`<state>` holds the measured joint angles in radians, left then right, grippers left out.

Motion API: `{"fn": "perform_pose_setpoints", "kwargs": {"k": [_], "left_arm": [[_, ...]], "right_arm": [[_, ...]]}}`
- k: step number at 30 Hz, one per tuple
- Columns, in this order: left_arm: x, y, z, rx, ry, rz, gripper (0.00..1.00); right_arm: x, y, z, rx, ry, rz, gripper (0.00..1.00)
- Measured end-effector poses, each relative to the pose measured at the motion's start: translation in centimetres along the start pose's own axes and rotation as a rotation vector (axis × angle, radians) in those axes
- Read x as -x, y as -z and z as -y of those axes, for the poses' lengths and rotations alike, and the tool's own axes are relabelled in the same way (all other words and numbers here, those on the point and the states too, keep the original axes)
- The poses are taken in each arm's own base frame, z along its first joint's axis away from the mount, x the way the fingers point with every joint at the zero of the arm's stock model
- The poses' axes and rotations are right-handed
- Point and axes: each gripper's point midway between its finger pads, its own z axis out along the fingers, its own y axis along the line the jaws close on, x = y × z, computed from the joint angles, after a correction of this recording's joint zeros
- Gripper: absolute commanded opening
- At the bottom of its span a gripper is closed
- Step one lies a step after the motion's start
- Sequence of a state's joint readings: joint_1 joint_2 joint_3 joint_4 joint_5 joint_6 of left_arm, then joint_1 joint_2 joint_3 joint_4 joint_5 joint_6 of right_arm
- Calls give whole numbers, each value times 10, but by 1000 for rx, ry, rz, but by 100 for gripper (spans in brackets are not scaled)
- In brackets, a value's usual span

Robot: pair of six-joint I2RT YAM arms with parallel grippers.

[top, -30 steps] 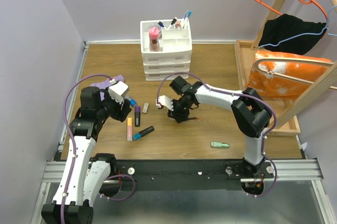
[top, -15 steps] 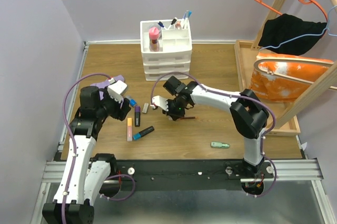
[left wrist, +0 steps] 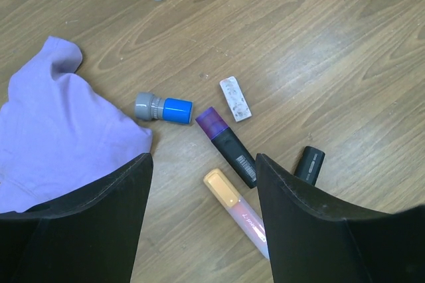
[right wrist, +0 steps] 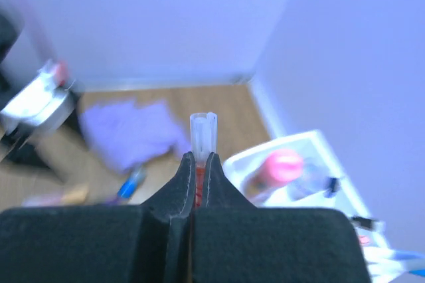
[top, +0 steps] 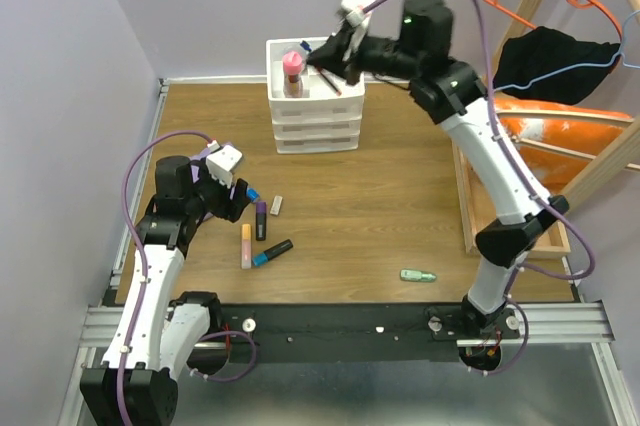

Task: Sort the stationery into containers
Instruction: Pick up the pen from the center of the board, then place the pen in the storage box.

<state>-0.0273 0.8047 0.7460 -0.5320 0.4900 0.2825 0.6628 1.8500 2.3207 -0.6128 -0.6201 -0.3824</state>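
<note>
The white organiser [top: 316, 111] stands at the back of the table with pens and a pink-topped item [top: 292, 68] in its top compartments. My right gripper [top: 336, 50] hangs just over that top, shut on a thin pen [top: 328, 81]; in the right wrist view the right gripper [right wrist: 199, 163] pinches the pen [right wrist: 203, 129] below its clear end. My left gripper [left wrist: 202, 161] is open above loose stationery: an orange-capped pink marker [left wrist: 236, 207], a purple-black highlighter [left wrist: 228, 145], a black marker [left wrist: 309, 163], a blue stub [left wrist: 165, 108] and a small white piece [left wrist: 235, 99].
A purple cloth [left wrist: 60, 123] lies left of the markers. A small green item [top: 418, 275] rests near the front edge at right. A wooden tray-frame [top: 464, 146] with an orange cloth [top: 545, 146], a black cloth and hangers stands on the right side.
My right arm has shut on the thin pen at mid-table and swung it up and back to above the organiser. The left arm has hardly moved.
</note>
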Motion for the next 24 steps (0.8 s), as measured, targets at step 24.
{"fn": "perform_pose_setpoints", "kwargs": {"k": [24], "left_arm": [[1, -3, -6, 9, 13, -4, 72]], "right_arm": [[-36, -45, 161, -487, 61, 571, 0]]}}
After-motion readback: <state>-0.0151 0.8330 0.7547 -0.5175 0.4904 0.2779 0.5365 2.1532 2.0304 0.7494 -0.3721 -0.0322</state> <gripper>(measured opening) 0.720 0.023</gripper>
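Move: The right hand holds the pen high up, and the pen compartment at the organizer's back right corner lies about 24 cm ahead, 9 cm to its right and 25 cm below. The pink-capped bottle stands roughly 17 cm ahead and 3 cm left, 21 cm below; the round jar is some 23 cm ahead, 2 cm left and 24 cm below. From the left hand the compartment is about 32 cm ahead, 22 cm right and 3 cm higher. Still pinching the pen, the right hand sweeps about 17 cm forward over the organizer, fingers tilting up some 40 degrees. ##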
